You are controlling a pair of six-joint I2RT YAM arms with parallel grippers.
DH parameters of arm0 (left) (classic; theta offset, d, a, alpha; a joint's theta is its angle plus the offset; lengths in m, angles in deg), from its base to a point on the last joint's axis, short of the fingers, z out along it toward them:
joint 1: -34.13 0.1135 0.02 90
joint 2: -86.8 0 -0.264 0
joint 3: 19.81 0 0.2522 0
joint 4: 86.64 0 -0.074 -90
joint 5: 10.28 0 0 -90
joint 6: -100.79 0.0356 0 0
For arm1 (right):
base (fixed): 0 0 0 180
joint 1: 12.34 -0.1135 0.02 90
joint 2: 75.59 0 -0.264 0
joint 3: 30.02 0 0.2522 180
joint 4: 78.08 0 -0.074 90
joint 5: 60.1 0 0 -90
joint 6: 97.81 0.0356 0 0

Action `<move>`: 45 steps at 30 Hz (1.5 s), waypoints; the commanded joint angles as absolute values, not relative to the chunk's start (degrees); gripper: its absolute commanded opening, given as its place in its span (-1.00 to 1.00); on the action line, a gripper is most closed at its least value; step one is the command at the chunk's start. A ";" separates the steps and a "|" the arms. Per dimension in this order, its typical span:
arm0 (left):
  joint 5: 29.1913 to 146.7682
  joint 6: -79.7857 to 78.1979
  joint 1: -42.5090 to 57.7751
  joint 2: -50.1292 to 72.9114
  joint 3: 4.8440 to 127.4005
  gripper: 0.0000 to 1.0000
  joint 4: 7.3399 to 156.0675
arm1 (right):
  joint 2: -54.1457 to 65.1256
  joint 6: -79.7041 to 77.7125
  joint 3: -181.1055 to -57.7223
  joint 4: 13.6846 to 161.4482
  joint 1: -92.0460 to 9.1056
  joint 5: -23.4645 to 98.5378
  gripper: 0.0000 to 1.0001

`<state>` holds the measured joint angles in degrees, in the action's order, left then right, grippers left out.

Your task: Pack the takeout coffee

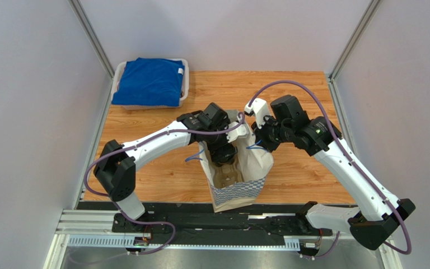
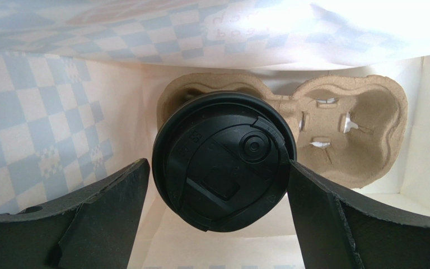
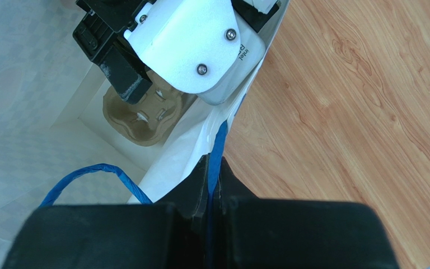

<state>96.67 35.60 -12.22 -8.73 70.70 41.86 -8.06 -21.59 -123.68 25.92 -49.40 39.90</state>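
The takeout coffee [image 2: 223,159] shows only its round black lid; it stands in the left pocket of the brown pulp carrier [image 2: 363,129] at the bottom of the checkered paper bag [image 1: 239,188]. My left gripper [image 2: 217,163] reaches down into the bag and is open. Its fingers straddle the lid: the left one stands clear of it, the right one is at its rim. My right gripper [image 3: 214,162] is shut on the bag's blue handle [image 3: 218,140] at the right rim of the bag. In the top view the left gripper [image 1: 223,151] hides the cup.
A white bin holding a folded blue cloth [image 1: 150,81] stands at the back left of the wooden table [image 1: 301,168]. Grey walls enclose the table on three sides. The carrier's right pocket [image 2: 335,131] holds nothing. A second blue handle [image 3: 88,174] loops over the bag's left side.
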 commanded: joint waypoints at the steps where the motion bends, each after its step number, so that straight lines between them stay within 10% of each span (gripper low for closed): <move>1: 95.71 34.78 -11.92 -8.30 73.14 0.98 39.00 | -7.83 -22.93 -123.76 27.52 -49.35 39.30 -1.00; 45: 100.18 28.73 -8.94 2.51 79.38 0.98 42.77 | -8.88 -22.49 -122.35 29.89 -49.17 34.64 -1.00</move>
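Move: The coffee cup already stands in the carrier inside the bag, its lid between the left hand's wide-open fingers, its middle about 5 cm below that hand and 1 cm to its right. The carrier's empty well lies about 9 cm back, level sideways and 9 cm below; the bag's free blue handle is some 3 cm back, 10 cm left and 8 cm higher. From the right hand, the cup is about 4 cm ahead, 13 cm left and 17 cm below. Upwards, creeping for the first second and then quickly, the left hand backs out of the bag by about 8 cm, away from the cup's lid. Its fingers stay wide open, the tips swinging some 10 degrees to the right and a little forward. The right hand stays nearly in place, still pinching the other blue handle at the bag's rim. ##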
